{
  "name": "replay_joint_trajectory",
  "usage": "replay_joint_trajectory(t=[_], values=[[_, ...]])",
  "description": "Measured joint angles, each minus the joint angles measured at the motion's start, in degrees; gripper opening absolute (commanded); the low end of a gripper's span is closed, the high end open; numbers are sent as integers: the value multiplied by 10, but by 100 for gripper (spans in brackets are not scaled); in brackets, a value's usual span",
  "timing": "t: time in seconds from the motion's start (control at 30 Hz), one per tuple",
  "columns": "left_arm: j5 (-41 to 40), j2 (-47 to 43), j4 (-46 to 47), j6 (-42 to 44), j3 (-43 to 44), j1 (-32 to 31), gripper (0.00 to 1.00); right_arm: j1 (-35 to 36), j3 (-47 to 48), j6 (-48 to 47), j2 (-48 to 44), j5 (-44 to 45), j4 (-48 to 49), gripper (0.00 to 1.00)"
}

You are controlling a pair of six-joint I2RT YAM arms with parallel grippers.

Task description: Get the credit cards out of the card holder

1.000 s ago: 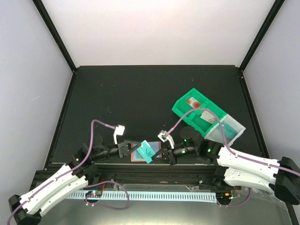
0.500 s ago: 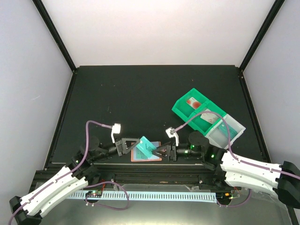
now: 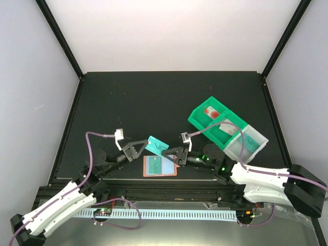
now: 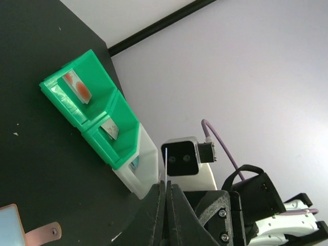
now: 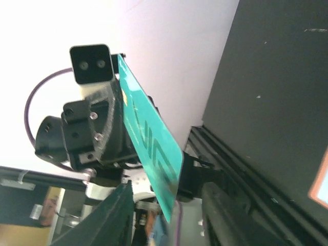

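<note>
In the top view my left gripper (image 3: 144, 149) is shut on a teal credit card (image 3: 157, 145) with white marks and holds it in the air, beyond the card holder (image 3: 145, 167). That salmon-orange holder lies flat on the black table, a pale blue panel showing inside it. My right gripper (image 3: 169, 154) stands open just right of the card. The right wrist view shows the teal card (image 5: 149, 145) with its lower end between my open right fingers (image 5: 117, 215). Seen from the left wrist, the card (image 4: 167, 163) is edge-on, pinched by the left gripper (image 4: 167, 183). The holder's corner and snap tab (image 4: 43, 234) lie at the bottom left.
A green plastic bin (image 3: 215, 124) with a clear end compartment (image 3: 249, 142) sits at the right of the table, with cards standing in its sections. The table's near rail (image 3: 164, 184) runs just below the card holder.
My left gripper has lifted the teal card up and away from the card holder. The right gripper has opened and followed it back from the near edge. The holder now lies alone.
</note>
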Motion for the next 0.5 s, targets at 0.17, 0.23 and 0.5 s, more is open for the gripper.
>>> replay_joint_trajectory(t=[0.17, 0.23, 0.5], values=[[-23, 17, 19, -19, -2, 0, 1, 0, 20, 33, 58, -1, 67, 19], [-29, 18, 25, -26, -5, 0, 2, 0, 21, 47, 75, -1, 91, 18], [-60, 20, 36, -50, -18, 0, 2, 0, 21, 76, 95, 6, 129, 17]])
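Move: The teal card is already in the left gripper's shut fingers, its middle about 4 cm to that hand's right and about level. From the right hand, the card's middle lies roughly 3 cm left, 2 cm ahead and 1 cm up. The left fingertips stand about 6 cm to the right hand's left and 3 cm ahead. The open card holder lies some 3 cm back, 2 cm left and 16 cm below the right hand. Leftward about 2 cm, with a little rise and forward drift, the right hand follows the free end of the teal card, its fingers narrowing around that end to a small gap. The left hand keeps its pinch and carries the card about 2 cm forward, easing left and down while turning slightly counter-clockwise. ##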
